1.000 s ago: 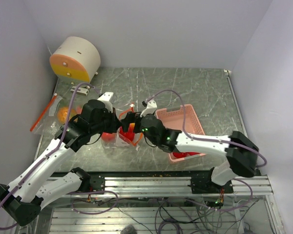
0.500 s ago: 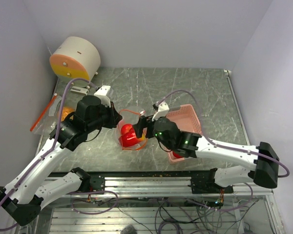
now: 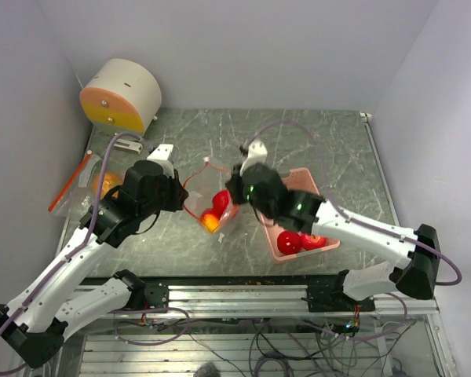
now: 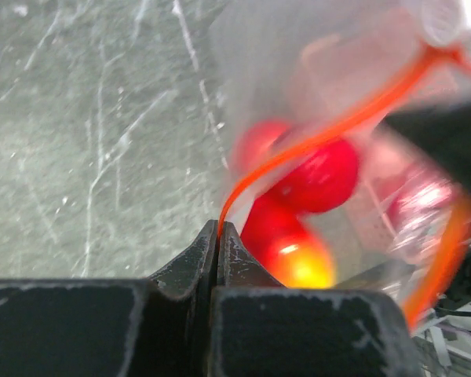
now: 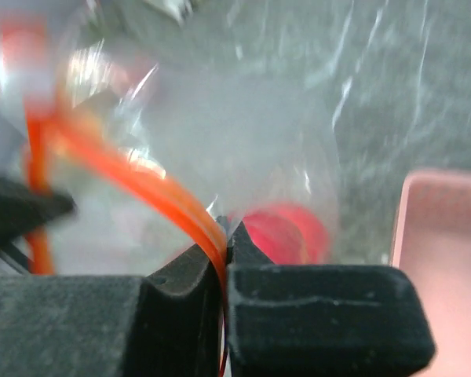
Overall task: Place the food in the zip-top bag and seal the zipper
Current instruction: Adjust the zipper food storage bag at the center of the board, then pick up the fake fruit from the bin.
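The clear zip-top bag (image 3: 206,188) with an orange zipper hangs between my two grippers over the table's middle. Inside it lie pieces of food: a red one (image 3: 221,199) and a yellow-red one (image 3: 210,221), which also show through the plastic as red food (image 4: 323,174) and yellow-red food (image 4: 297,253). My left gripper (image 3: 184,196) is shut on the bag's left zipper edge (image 4: 243,188). On the right, my right gripper (image 3: 234,191) is shut on the zipper strip (image 5: 173,200), with red food (image 5: 286,233) behind it. Two red apples (image 3: 290,242) remain in the pink basket (image 3: 308,179).
A second plastic bag with an orange fruit (image 3: 102,184) lies at the table's left edge. A round cream and orange device (image 3: 119,94) stands at the back left. The pink basket (image 5: 447,236) sits just right of the bag.
My right gripper drew out of the bag's mouth, shifted back and closed on the right zipper edge. The bag stayed near the centre. The left grip stayed the same.
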Robot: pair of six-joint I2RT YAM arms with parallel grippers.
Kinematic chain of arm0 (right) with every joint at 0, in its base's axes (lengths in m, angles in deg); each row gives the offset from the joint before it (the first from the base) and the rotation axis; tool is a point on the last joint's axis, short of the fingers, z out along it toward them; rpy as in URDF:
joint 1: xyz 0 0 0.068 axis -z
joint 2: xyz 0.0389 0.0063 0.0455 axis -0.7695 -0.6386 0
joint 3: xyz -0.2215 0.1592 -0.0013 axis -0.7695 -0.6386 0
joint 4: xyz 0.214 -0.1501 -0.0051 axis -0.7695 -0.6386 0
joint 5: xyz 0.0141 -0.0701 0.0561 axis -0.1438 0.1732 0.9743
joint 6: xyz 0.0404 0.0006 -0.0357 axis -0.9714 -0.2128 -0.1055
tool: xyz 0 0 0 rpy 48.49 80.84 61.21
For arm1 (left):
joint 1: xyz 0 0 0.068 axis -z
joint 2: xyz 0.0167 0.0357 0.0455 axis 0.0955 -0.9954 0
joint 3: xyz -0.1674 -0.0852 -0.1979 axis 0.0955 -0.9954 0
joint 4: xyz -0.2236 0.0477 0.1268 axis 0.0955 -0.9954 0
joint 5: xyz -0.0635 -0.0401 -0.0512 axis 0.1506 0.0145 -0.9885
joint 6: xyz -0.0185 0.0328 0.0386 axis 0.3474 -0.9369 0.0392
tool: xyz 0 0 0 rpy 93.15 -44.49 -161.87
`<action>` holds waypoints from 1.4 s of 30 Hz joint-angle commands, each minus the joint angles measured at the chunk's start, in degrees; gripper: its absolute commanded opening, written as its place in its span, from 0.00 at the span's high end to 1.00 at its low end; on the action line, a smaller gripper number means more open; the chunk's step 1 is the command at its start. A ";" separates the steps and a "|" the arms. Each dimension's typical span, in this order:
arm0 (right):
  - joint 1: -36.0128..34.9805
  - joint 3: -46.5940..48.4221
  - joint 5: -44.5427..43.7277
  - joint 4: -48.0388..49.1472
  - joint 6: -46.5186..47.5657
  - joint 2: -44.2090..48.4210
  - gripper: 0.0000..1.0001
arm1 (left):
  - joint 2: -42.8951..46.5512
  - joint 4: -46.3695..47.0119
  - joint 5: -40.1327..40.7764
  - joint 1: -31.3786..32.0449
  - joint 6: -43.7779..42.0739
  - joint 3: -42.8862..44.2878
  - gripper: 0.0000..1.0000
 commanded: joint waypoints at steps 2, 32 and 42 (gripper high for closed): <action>8.81 11.07 9.49 -7.15 7.34 -2.27 1.00 | 4.28 -6.39 7.80 0.22 0.13 -1.70 0.93; 14.36 -14.21 6.82 -33.65 -13.28 16.15 0.00 | 0.25 4.53 2.21 0.24 0.20 -5.24 0.93; 15.44 -19.61 6.46 -37.05 -18.70 19.10 0.00 | 1.17 4.56 1.08 0.22 -0.37 -5.64 0.93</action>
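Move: Both shut grippers hold the open mouth of the food storage bag. Its middle is about 9 cm right of the left hand and 7 cm left of the right hand, level fore and aft, some 8 cm below both. From the right hand, the pomegranate in the pink basket is roughly 19 cm right, 8 cm back and 20 cm down; the apple beside it is about 8 cm farther right. Still pinching opposite sides of the bag mouth, both hands jog it: the right swings forward and up some 6 cm, then down and back, while the left edges left and dips about 9 cm, then partly rises. The right fingers open wide and let go. That hand sweeps right nearly 20 cm, back and down over the pomegranate, tipping down some 30 degrees; the left keeps its pinch. ##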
